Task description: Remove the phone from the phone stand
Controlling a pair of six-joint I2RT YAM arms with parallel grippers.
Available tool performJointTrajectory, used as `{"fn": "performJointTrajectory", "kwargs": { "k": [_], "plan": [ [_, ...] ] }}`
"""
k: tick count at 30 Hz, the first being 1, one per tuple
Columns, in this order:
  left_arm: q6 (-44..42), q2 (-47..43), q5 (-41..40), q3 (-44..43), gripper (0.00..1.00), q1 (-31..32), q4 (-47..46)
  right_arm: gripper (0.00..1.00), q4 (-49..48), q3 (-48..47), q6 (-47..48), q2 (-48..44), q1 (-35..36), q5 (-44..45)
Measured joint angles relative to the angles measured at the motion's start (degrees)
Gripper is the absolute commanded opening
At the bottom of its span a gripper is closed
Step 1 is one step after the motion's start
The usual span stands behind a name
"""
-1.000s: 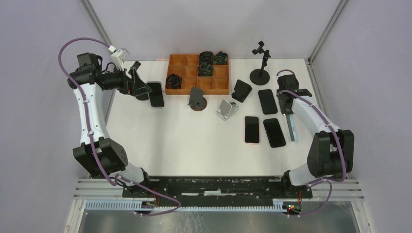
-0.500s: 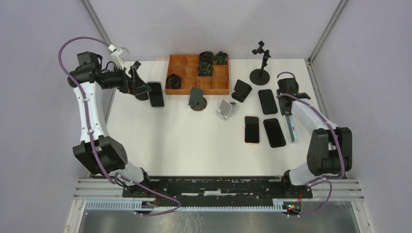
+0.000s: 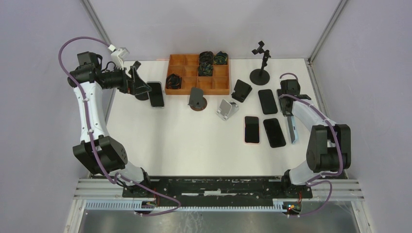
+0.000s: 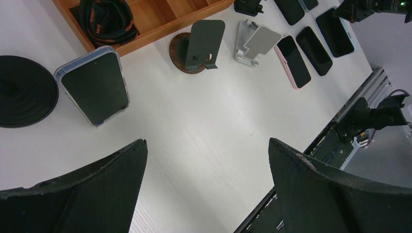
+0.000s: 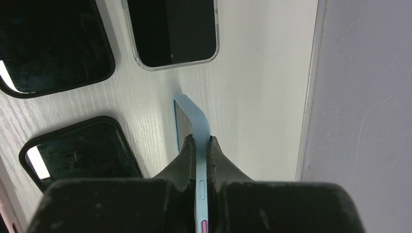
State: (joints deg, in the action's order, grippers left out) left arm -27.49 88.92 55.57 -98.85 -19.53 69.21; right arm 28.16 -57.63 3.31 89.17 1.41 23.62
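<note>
My right gripper (image 3: 290, 115) (image 5: 200, 141) is shut on a light blue phone (image 3: 292, 130) (image 5: 198, 119). It holds the phone on edge near the table's right border, the phone's far end low over the white table (image 3: 194, 141). Whether it touches I cannot tell. Four stands carry no phone: a dark grey phone stand (image 3: 197, 98) (image 4: 204, 41), a silver one (image 3: 227, 109) (image 4: 255, 41), a black one (image 3: 241, 90) and a tall clamp stand (image 3: 261, 68). My left gripper (image 3: 138, 80) (image 4: 207, 141) hangs open at the far left with nothing between its fingers.
A clear-cased phone (image 3: 156, 94) (image 4: 94, 87) is propped up beside a round black base (image 4: 22, 90). Three more phones (image 3: 267, 101) (image 3: 251, 129) (image 3: 274, 132) lie flat left of the blue one. An orange compartment tray (image 3: 221, 87) with coiled cables stands at the back. The side wall (image 5: 364, 97) is close on the right.
My right gripper has shifted slightly toward the near right with the blue phone in it. The left arm has not moved.
</note>
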Motion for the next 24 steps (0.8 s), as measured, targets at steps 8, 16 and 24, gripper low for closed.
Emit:
{"fn": "performJointTrajectory", "kwargs": {
  "k": [8,16,24],
  "plan": [
    [0.0,0.1,0.0,-0.2,1.00,0.0,0.0,0.35,-2.3,1.7,-0.7,-1.0,-0.3,0.5],
    [0.0,0.3,0.0,-0.2,1.00,0.0,0.0,0.43,-2.2,3.5,-1.9,-0.9,-3.9,-0.5],
    [0.0,0.3,0.0,-0.2,1.00,0.0,-0.1,0.57,-2.4,3.4,-2.0,0.3,-4.4,-0.6]
  ]
}}
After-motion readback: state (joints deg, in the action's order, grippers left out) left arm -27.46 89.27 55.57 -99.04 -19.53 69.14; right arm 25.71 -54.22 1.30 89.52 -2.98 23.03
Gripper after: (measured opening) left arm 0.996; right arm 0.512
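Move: The right hand already pinches the blue phone's upper long edge, the phone standing nearly upright. Its spot on the bare table lies about 7 cm back and 5 cm right, some 6 cm below. At that table level, the near black phone is about 9 cm back and 7 cm left, the clear-cased phone 9 cm ahead and 1 cm left, the far black phone 8 cm ahead and 10 cm left. From the left hand the spot is roughly 76 cm right, 7 cm back and 28 cm below. The right hand starts to let the blue phone down: the fingers open from shut to about half, and the left finger comes clear of the screen side while the right one stays at the phone's raised right edge. After opening almost on the spot, the hand eases some 2 cm right, 1.5 cm back and 2 cm down towards the bare table beside the near black phone, turning about 5 degrees clockwise. ##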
